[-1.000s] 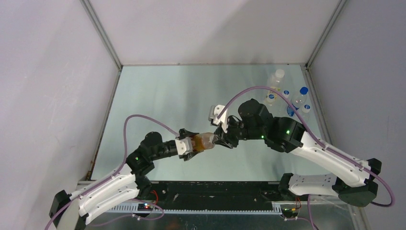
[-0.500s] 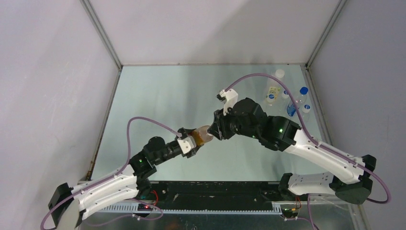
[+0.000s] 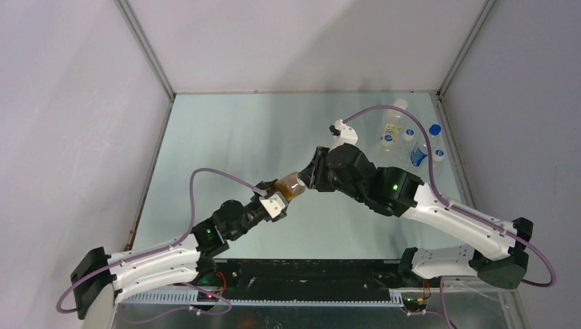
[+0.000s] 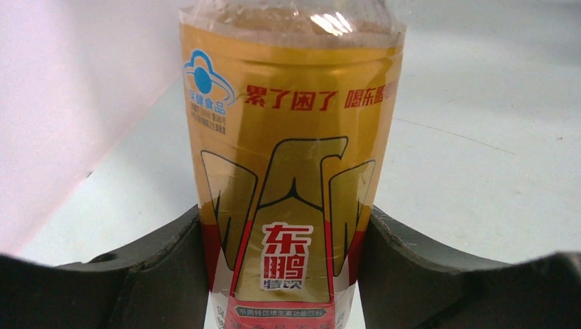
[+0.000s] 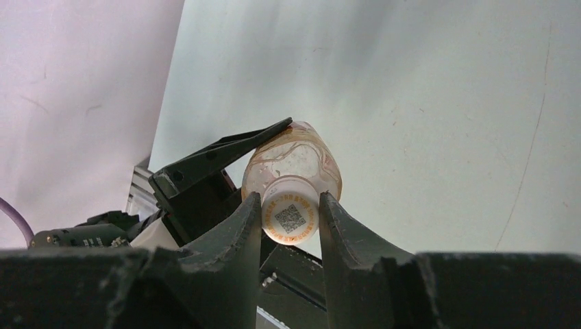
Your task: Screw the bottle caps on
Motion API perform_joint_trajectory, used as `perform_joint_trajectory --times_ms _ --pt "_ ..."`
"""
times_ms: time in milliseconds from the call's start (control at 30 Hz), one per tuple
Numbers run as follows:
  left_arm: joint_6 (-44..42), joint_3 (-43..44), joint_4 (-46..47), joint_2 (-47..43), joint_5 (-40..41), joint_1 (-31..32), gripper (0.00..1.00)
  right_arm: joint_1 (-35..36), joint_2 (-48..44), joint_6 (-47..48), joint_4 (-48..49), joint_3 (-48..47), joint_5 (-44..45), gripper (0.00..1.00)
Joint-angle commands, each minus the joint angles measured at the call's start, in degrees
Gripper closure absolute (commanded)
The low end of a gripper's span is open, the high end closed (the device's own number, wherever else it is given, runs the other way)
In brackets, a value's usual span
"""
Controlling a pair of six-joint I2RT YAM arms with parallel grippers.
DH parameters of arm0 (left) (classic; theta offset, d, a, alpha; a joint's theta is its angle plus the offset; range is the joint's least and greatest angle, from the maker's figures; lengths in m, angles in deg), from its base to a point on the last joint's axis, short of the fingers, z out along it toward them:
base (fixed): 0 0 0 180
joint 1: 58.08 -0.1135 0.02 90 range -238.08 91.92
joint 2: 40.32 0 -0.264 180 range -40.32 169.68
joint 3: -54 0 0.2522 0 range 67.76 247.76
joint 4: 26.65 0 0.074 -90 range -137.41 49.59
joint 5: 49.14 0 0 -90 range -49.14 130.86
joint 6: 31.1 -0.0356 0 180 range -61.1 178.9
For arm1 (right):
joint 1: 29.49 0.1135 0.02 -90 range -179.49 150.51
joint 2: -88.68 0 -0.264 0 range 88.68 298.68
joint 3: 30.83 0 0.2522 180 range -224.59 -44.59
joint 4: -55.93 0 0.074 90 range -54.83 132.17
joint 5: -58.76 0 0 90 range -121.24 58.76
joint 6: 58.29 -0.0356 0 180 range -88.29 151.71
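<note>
The amber-filled bottle [image 3: 289, 186] with its red-orange label [image 4: 291, 171] is held tilted above the middle of the table. My left gripper [image 4: 284, 267] is shut on its lower body, one finger [image 4: 171, 267] on each side. A white cap [image 5: 290, 218] printed with a QR code sits on the bottle's neck. My right gripper [image 5: 290, 212] is shut on this cap from the far side. In the top view the left gripper [image 3: 274, 203] and right gripper [image 3: 310, 179] face each other along the bottle. Two clear bottles [image 3: 429, 140] with blue caps [image 3: 434, 129] stand at the back right.
A yellow-labelled bottle [image 3: 392, 130] with a white cap [image 3: 400, 104] stands among the group in the back right corner. Grey walls enclose the table on three sides. The right arm's purple cable [image 3: 373, 110] arcs over that bottle group.
Both arms have carried the amber bottle slightly toward the back. The right wrist has turned about the cap, its camera mount swinging toward the back right. The left arm has stretched forward.
</note>
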Motion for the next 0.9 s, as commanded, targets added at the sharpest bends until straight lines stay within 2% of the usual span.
perform_joint_trajectory --times_ms 0,33,100,133,200,333,467,500,600,733,867 --pt "-0.85 1.76 14.79 -1.85 3.11 1.35 0.81 0.52 0.52 -0.99 -4.31 1.99 4.31 0.87" --pt "-0.63 1.58 14.08 -2.10 3.44 1.35 0.81 0.50 0.17 -0.24 -3.83 1.99 4.77 0.83" --pt "0.16 0.87 13.42 -2.53 4.71 1.35 0.81 0.49 -1.22 3.85 -1.83 2.01 5.03 0.69" --pt "0.67 0.38 13.10 -2.69 5.57 1.35 0.81 0.52 -2.21 6.66 -0.40 2.01 5.08 0.58" --pt "1.32 0.06 11.43 -3.19 6.34 1.28 0.81 0.52 -3.82 10.92 1.80 2.01 4.83 0.45" --pt "2.74 0.32 5.56 -5.11 4.78 0.09 0.86 0.46 -8.00 21.44 7.74 3.09 1.37 0.32" --pt "4.90 2.11 -4.03 -6.99 -4.52 -3.68 0.87 0.43 -13.76 35.08 13.01 7.06 -9.27 0.28" --pt "5.62 2.50 -5.25 -7.25 -8.93 -4.59 0.87 0.37 -15.45 40.79 13.07 7.96 -11.34 0.28" --pt "6.32 4.71 -10.87 -7.72 -19.82 -8.80 0.88 0.10 -18.29 53.18 10.74 8.32 -19.96 0.28" --pt "5.33 7.08 -14.58 -7.02 -29.87 -11.91 0.88 -0.93 -19.96 65.00 5.74 8.12 -29.64 0.30" --pt "2.12 10.01 -18.67 -5.03 -39.02 -13.32 0.89 -1.36 -20.22 73.46 2.12 8.07 -34.00 0.33"
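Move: The cap on the amber drink bottle already sits between the right fingertips, level with that hand point: no distance ahead, sideways or in height. The bottle's middle is about 2 cm back, 3 cm left and 6 cm below the right hand. From the left hand, which grips the bottle's lower body, the cap is roughly 3 cm ahead, 4 cm right and 8 cm up. Upwards first, then also back and to its right, the right hand opens off the cap and draws some 9 cm away from the bottle. Its wrist rolls back about 60 degrees, undoing the earlier twist, until the fingers point mostly left. The left hand keeps its grip, rises about 2 cm, then eases back and turns slightly clockwise. ##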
